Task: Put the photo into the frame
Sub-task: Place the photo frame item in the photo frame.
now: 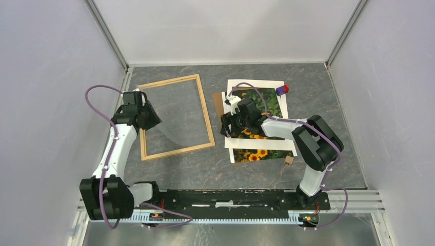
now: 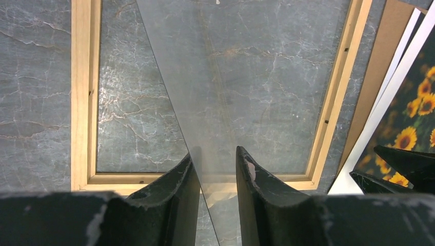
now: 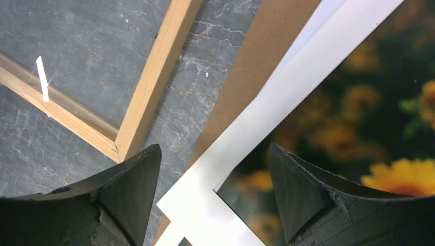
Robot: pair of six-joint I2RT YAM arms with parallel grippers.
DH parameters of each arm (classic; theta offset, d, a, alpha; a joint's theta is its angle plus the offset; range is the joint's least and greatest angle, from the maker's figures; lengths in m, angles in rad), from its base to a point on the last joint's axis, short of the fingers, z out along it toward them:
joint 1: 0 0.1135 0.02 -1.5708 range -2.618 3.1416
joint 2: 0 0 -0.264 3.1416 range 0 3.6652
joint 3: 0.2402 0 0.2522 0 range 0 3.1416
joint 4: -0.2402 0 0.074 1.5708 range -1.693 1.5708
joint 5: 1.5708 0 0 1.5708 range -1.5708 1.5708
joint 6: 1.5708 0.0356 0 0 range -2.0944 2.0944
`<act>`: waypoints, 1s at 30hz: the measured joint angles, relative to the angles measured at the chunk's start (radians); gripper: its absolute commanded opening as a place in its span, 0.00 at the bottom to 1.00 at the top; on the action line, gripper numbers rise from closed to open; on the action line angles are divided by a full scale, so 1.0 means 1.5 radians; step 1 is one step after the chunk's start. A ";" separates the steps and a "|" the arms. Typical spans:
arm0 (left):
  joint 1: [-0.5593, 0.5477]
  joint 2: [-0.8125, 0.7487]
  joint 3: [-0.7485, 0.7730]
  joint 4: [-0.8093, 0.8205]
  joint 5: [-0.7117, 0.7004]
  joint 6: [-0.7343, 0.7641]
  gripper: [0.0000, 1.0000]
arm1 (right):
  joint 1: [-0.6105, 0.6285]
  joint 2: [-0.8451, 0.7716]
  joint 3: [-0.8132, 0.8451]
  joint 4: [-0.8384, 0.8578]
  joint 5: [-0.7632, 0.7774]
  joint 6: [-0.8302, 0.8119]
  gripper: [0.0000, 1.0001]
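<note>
The frame (image 1: 177, 117) of light wood lies left of centre, with the table showing through it. A clear pane (image 2: 246, 77) lies slanted across its opening. My left gripper (image 1: 154, 119) is at the frame's left rail (image 2: 82, 92). Its jaws (image 2: 214, 154) are apart, and the pane's edge runs between them against the left finger. The sunflower photo (image 1: 255, 105) lies to the right, under a white mat (image 1: 255, 83). My right gripper (image 1: 227, 125) hangs open over the left edge of the mat (image 3: 287, 97) and the photo (image 3: 359, 102), holding nothing.
A brown backing board (image 1: 218, 100) pokes out from under the mat on the left. A small red and blue object (image 1: 282, 90) sits at the mat's far right corner. A little brown block (image 1: 289, 160) lies near the photo's near right corner. Grey walls close in both sides.
</note>
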 measured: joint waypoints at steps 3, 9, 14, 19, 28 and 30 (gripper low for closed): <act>0.006 0.008 0.000 0.000 0.003 0.000 0.41 | 0.008 0.003 0.009 -0.002 0.005 -0.002 0.82; 0.041 0.042 0.000 -0.004 0.021 -0.016 0.55 | 0.008 0.003 0.010 -0.010 0.016 -0.006 0.82; 0.092 0.056 -0.007 -0.015 0.039 -0.045 0.67 | 0.007 0.003 0.009 -0.010 0.018 -0.009 0.82; 0.122 0.053 -0.026 -0.014 0.048 -0.072 0.77 | 0.007 0.003 0.004 -0.006 0.018 -0.010 0.82; 0.185 0.022 -0.085 0.011 0.116 -0.097 0.92 | 0.007 0.002 -0.008 -0.002 0.014 -0.010 0.82; 0.205 0.009 -0.108 0.027 0.140 -0.103 0.93 | 0.007 0.002 -0.009 0.001 0.012 -0.010 0.82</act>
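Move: The wooden frame's middle lies about 9 cm ahead of the left hand, 5 cm to its right and 13 cm below. Its near left corner is some 8 cm back and 7 cm left of that hand. The clear sheet lies across the frame, its middle about 9 cm ahead and 6 cm right; the photo's middle is roughly 10 cm ahead and 36 cm right. From the right hand, the frame's middle is about 21 cm left and 7 cm ahead. Lower the left gripper about 5 cm while swinging it left some 4 cm, then also draw it back a little, towards the frame's near left corner. As it sinks, spread the partly open fingers nearly fully and turn the wrist counter-clockwise with its left side dipping, keeping the left fingertip at the clear sheet's left edge. ##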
